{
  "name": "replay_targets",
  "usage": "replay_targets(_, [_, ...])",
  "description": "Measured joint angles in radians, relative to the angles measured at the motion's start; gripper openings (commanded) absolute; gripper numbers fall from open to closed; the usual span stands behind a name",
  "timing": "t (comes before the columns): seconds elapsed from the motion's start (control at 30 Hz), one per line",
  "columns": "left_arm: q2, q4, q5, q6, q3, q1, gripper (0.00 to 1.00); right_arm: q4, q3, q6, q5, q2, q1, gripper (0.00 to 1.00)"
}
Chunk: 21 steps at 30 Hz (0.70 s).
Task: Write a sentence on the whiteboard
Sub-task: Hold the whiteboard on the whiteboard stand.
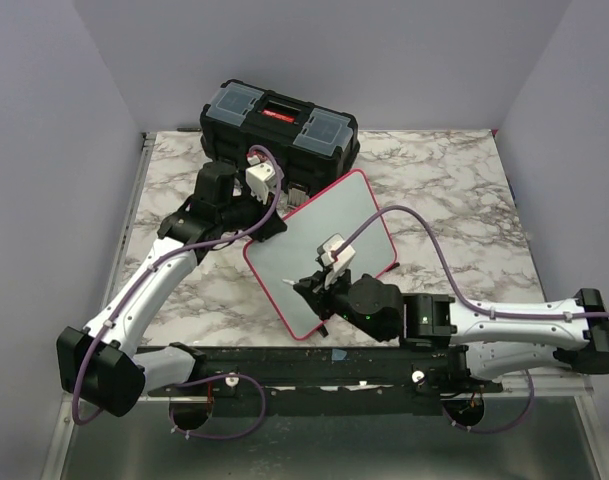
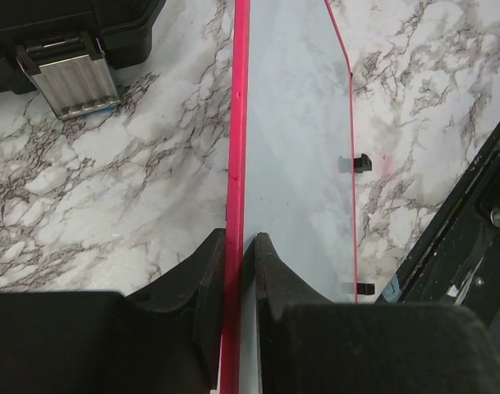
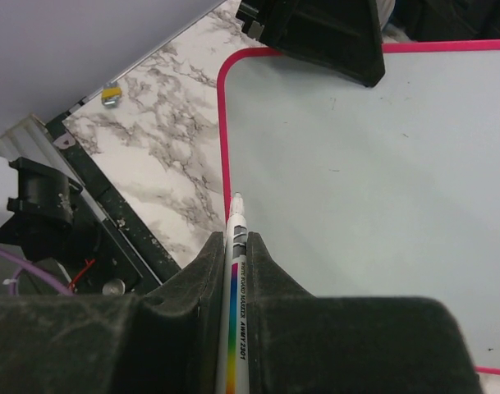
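Note:
The whiteboard, glossy white with a thin red rim, lies tilted on the marble table. My left gripper is shut on its far-left rim, and the left wrist view shows the red edge of the whiteboard pinched between the fingers of the left gripper. My right gripper is shut on a white marker with a rainbow stripe. The marker's tip hovers at the left rim of the whiteboard, near a rounded corner. No sentence shows on the board's surface.
A black toolbox with a red label stands at the back, just behind the board; its silver clasp shows in the left wrist view. A black rail runs along the table's near edge. Purple walls enclose the table.

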Motion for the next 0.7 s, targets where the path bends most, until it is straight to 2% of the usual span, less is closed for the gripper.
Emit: replay_targets(0.7, [-0.037, 0.038, -0.014, -0.007, -0.044, -0.009, 0.00, 0.209, 0.103, -0.047, 0.138, 0.266, 0.000, 0.01])
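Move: The left fingers are already shut on the whiteboard's raised far-left edge; the whiteboard's middle lies about 12 cm to the left hand's right, 5 cm back and 7 cm lower, and the toolbox's middle some 22 cm ahead, 2 cm right and 5 cm lower. From the right hand, holding the marker, the whiteboard's upper left corner is about 11 cm ahead, 14 cm left and 3 cm lower, the whiteboard's middle 10 cm ahead, 5 cm right and 10 cm lower, the left gripper 15 cm ahead, 7 cm left and 3 cm lower. Pinching the whiteboard's raised edge, the left hand keeps its hold and all but stays in place. The right hand, still gripping the uncapped marker, travels about 5 cm left and 3 cm forward towards the upper left corner, dipping nearly 2 cm before coming most of the way back up, while the wrist turns slightly clockwise; no touch of the tip on the whiteboard can be made out. ##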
